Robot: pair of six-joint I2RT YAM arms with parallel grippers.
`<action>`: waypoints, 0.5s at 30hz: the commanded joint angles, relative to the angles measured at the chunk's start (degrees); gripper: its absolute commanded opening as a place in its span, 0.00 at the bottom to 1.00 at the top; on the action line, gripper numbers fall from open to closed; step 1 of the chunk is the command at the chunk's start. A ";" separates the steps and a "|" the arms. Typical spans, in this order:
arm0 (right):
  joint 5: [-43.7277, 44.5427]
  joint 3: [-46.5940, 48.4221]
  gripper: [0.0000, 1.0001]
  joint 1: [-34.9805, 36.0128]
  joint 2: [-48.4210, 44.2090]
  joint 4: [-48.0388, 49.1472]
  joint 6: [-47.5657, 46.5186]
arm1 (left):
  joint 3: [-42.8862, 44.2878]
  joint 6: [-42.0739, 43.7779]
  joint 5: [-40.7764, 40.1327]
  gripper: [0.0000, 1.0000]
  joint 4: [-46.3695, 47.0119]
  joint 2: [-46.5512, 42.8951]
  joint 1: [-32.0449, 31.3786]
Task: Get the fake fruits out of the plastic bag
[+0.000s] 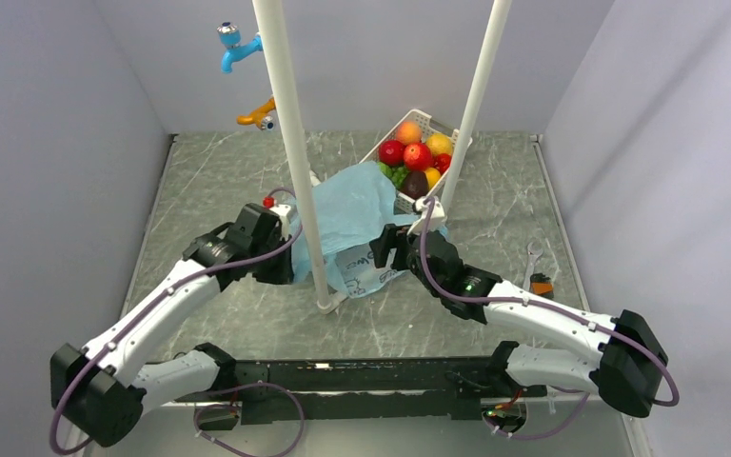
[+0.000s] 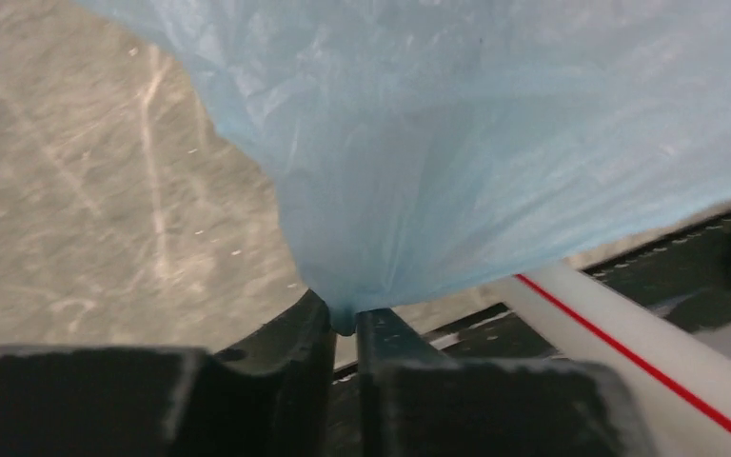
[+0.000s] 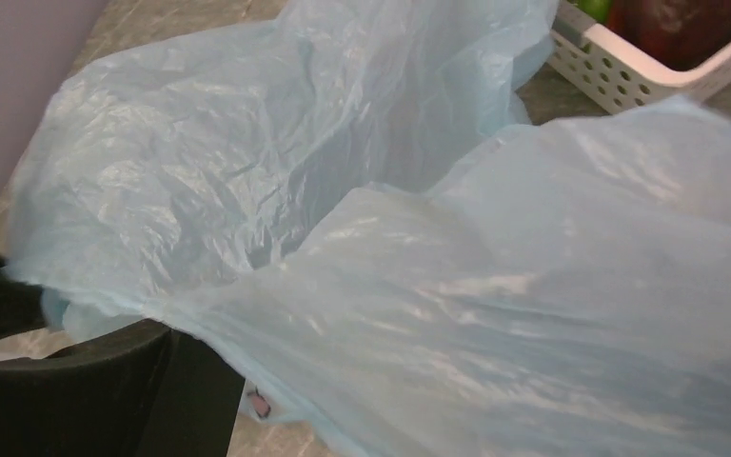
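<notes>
The light-blue plastic bag [image 1: 357, 214] lies crumpled mid-table, its printed white panel toward the near side. My left gripper [image 2: 345, 322] sits at the bag's left edge, jaws nearly together with a small fold of blue film [image 2: 419, 171] pinched between them. My right gripper [image 1: 392, 249] is at the bag's right side. In the right wrist view the bag [image 3: 457, 286] drapes over the jaws; one dark finger [image 3: 105, 390] stands far to the left and the other is hidden under the film. Red and orange fake fruits [image 1: 417, 155] lie in the basket. No fruit shows through the bag.
The white slotted basket [image 1: 428, 118] stands behind the bag, with green and dark purple fruit in it too. Two white poles [image 1: 295, 152] [image 1: 471, 105] rise beside the bag. A blue toy tap [image 1: 236, 46] hangs on the back wall. A small orange-black object [image 1: 540, 283] lies at the right.
</notes>
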 commanded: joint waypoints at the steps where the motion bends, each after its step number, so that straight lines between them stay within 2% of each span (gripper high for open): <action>1: -8.95 1.48 0.75 0.14 -1.03 4.32 -5.36 | 1.86 -1.00 -5.93 0.07 -4.26 1.46 -0.15; 3: -10.21 0.44 0.74 0.12 -1.64 4.64 -4.04 | 1.03 -1.35 -5.94 0.00 -3.81 0.09 -0.12; 5: -7.42 -1.01 0.73 0.29 -2.59 4.86 -3.36 | 0.61 -2.06 -6.82 0.00 -4.77 -1.17 -0.12; 9: 8.13 0.54 0.73 0.31 -4.79 -1.90 -1.14 | 0.52 -3.76 -10.72 0.00 -8.99 -1.85 -0.19; 11: 12.25 0.93 0.73 0.04 -5.76 -1.04 -3.66 | 0.26 -3.42 -9.79 0.00 -9.97 -2.04 -0.14; 13: 10.14 1.75 0.73 -0.20 -5.95 0.40 -7.32 | -0.59 -2.41 -7.16 0.00 -8.77 -2.99 -0.12; 15: 2.42 2.73 0.74 -0.22 -5.36 1.22 -10.60 | -1.53 -1.44 -4.38 0.00 -6.52 -4.50 -0.13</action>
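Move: The left hand's nearly shut fingers have the plastic bag's edge right at their tips, about 1 cm below the hand point. The white post's foot stands some 6 cm back and 6 cm to the right of that hand, about 13 cm lower. From the spread right fingers the middle of the plastic bag lies about 5 cm ahead, 6 cm to the left and 6 cm down; the fruit basket is about 18 cm ahead, 7 cm to the right and 13 cm down. Leftwards by about 2.5 cm goes the left hand, dipping a little at first while its fingers shut and pinch the plastic bag's edge, then drawing that edge away from the right hand. The right hand, fingers still spread against the film, swings slightly left, then about 3 cm back to the right, rising 1.5 cm. ##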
